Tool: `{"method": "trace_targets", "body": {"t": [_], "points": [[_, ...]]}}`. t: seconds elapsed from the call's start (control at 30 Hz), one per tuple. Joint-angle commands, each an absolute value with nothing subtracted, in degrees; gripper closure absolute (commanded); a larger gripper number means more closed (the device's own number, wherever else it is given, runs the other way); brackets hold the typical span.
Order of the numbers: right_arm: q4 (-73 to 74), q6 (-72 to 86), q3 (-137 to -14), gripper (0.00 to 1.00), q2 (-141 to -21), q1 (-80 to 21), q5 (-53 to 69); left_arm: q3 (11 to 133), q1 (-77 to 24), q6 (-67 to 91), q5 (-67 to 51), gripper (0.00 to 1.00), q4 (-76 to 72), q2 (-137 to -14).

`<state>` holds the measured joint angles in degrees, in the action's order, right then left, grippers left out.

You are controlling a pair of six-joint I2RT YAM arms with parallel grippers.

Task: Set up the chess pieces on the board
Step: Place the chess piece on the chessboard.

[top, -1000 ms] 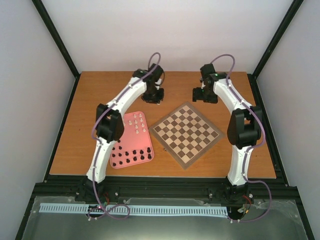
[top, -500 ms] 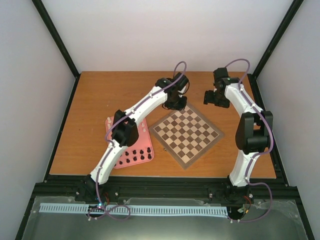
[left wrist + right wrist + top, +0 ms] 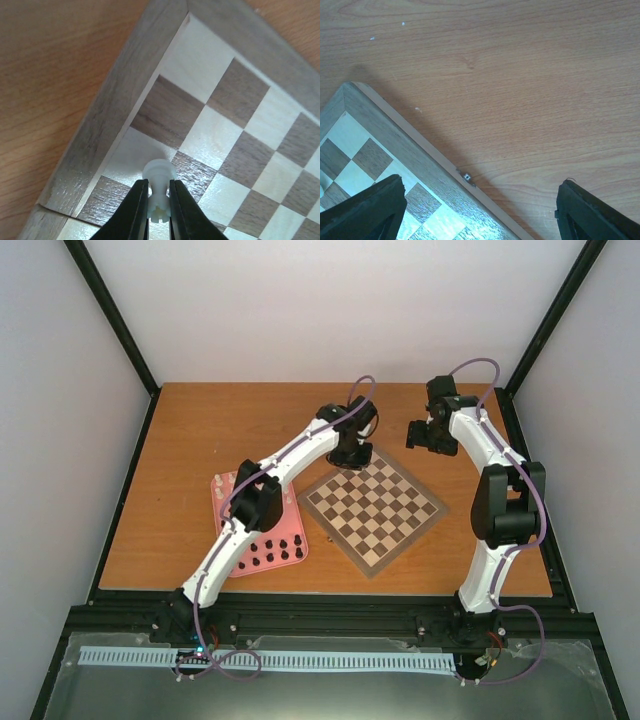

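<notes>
My left gripper (image 3: 158, 186) is shut on a cream-white chess piece (image 3: 159, 171) with a notched top, gripped by its stem. It hangs base-down over a pale square beside the board's (image 3: 235, 95) border. In the top view this gripper (image 3: 352, 453) is at the board's (image 3: 372, 508) far corner. My right gripper (image 3: 424, 436) hovers over the bare table just beyond the board's far right edge. It stands open (image 3: 480, 181) with nothing between its fingers. Several black pieces (image 3: 272, 556) stand in the pink tray (image 3: 300, 540). The tray's far half is hidden by my left arm.
A small metal clasp (image 3: 466, 176) sits on the board's edge (image 3: 390, 135) under my right gripper. Orange-brown tabletop (image 3: 200, 440) surrounds the board and tray. Black frame posts and white walls enclose the table.
My left arm has swung right from the tray's far end to the board's far corner, then dropped slightly. My right arm shifted a little to the right, then held still.
</notes>
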<state>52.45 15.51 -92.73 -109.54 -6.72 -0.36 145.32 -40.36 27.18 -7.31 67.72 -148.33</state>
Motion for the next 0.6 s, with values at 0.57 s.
{"method": "trace_targets", "body": {"t": [0.57], "points": [[52.5,15.4,-92.4,0.18,-107.9,-6.2,-0.5,147.8,-40.7,22.7,-9.9,0.61,73.9,-147.9]]}}
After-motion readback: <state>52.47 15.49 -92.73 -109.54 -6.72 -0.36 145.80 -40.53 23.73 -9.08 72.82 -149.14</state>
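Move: The left hand still holds the white chess piece above the board. The spot where the piece will stand, a corner where four squares meet just inside the board's far-left edge, lies about 2 cm back, 1 cm left and 3 cm below it. The board's far corner is roughly 8 cm ahead and 4 cm right; the hinge seam in the far-left rim is about 5 cm left and 1 cm back. From the idle right hand that spot lies some 18 cm left, 5 cm back and 8 cm below. Down first, by about 1 cm, then back some 2 cm towards the hinge seam and slightly left at that level, the left hand brings the white piece to the board while its wrist tilts some 5 degrees. Late on its fingers open to about a third and let go of the piece, staying low on either side. ##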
